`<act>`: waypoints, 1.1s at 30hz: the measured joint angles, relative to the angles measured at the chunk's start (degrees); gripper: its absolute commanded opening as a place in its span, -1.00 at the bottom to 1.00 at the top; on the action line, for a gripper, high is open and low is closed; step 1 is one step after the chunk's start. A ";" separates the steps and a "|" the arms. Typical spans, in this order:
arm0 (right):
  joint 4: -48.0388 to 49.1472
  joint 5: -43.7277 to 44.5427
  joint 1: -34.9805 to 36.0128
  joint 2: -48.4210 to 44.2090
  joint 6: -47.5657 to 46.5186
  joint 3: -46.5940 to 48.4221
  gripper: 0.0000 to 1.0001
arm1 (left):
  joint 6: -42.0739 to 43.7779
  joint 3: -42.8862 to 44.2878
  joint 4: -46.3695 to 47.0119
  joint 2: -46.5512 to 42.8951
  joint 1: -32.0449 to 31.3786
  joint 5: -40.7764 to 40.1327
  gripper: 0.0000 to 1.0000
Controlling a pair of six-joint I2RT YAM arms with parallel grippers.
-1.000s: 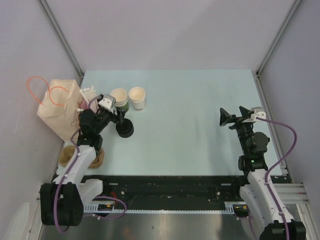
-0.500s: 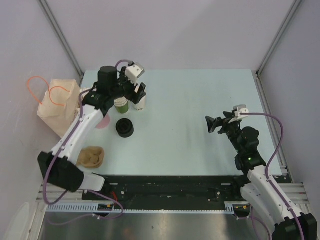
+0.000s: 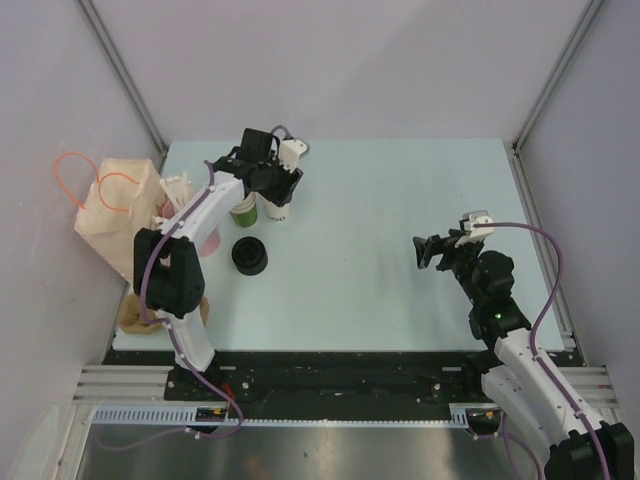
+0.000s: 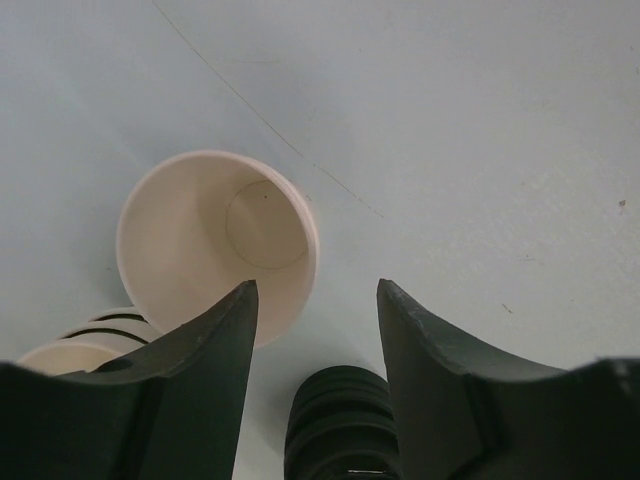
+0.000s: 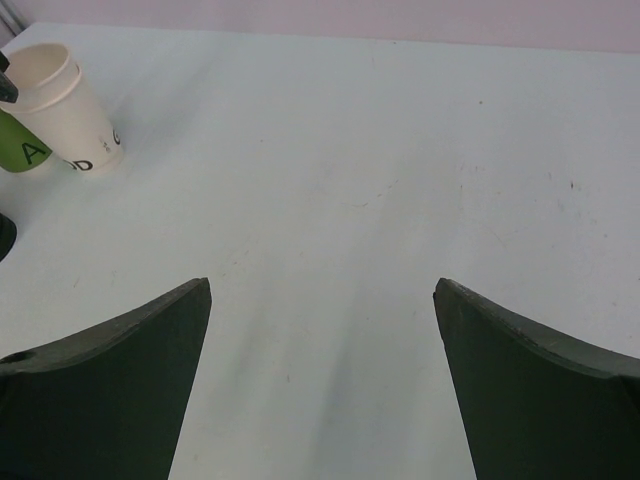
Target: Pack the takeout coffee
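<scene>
Two open paper cups stand side by side at the far left of the table: a green-sided cup (image 3: 242, 211) and a white-sided cup with dark print (image 3: 277, 209). Both are lidless. A stack of black lids (image 3: 249, 256) lies on the table nearer than them. My left gripper (image 3: 279, 183) hovers open over the white cup (image 4: 215, 238), with one finger over its rim; the lids (image 4: 340, 425) show between the fingers, below. My right gripper (image 3: 432, 250) is open and empty over bare table at the right; its view shows the white cup (image 5: 70, 118) and the green cup (image 5: 18, 152) far off.
A beige paper bag with orange handles (image 3: 113, 208) stands at the left edge. A pink cup (image 3: 208, 241) with white straws (image 3: 175, 190) stands beside it. A tan cardboard piece (image 3: 128, 316) lies near the left arm's base.
My left arm has moved across and down at the far cups, and its gripper now sits over the white cup. My right gripper has shifted a little left.
</scene>
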 measured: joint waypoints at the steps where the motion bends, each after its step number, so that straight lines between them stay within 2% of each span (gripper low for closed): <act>1: -0.09 0.26 0.00 0.13 -0.02 0.02 0.99 | 0.02 0.15 -0.28 0.26 0.00 -0.09 0.09; 5: -0.33 1.29 0.11 0.44 -0.15 0.04 0.99 | 0.07 1.38 -0.50 1.70 0.00 -0.63 -0.13; 11: -0.92 2.19 0.13 0.44 -0.70 0.07 0.99 | 0.39 1.92 -0.68 4.28 0.00 -1.38 -0.28; 18: -1.49 3.50 0.22 0.42 -0.85 0.07 1.00 | 1.11 1.92 -1.05 4.63 0.00 -1.81 -0.86; 19: -1.53 3.58 0.22 0.42 -0.85 0.07 0.99 | 1.11 1.92 -1.05 4.63 0.00 -1.79 -0.99; 28: -1.79 3.82 0.37 0.24 -0.57 0.07 0.97 | 1.46 1.92 -1.38 3.56 -0.02 -1.84 -0.99; 33: -0.90 4.04 1.57 5.68 6.80 2.62 0.86 | 1.90 1.92 -1.44 1.11 -0.17 -1.79 -0.99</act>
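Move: The left hand hangs with fingers part open and straddling the near right wall of the white cups, whose middle lies about 2 cm ahead, 3 cm to its left and 7 cm below. The green cups stand at the same height, some 2 cm ahead and 11 cm left of the left hand; the black lids lie about 10 cm back, 9 cm left and 11 cm down. From the right hand the white cups are roughly 17 cm ahead, 38 cm left and 10 cm lower. The left hand sinks about 2.5 cm, easing barely 1 cm forward, so that one finger goes down inside the white cups' rim and the other outside it, and the fingers close from a little over half open to pinch the thin wall on the near right side. Keeping that pinch and nearly the same wrist attitude, it then draws straight up about 2.5 cm, ending almost at its starting height. ##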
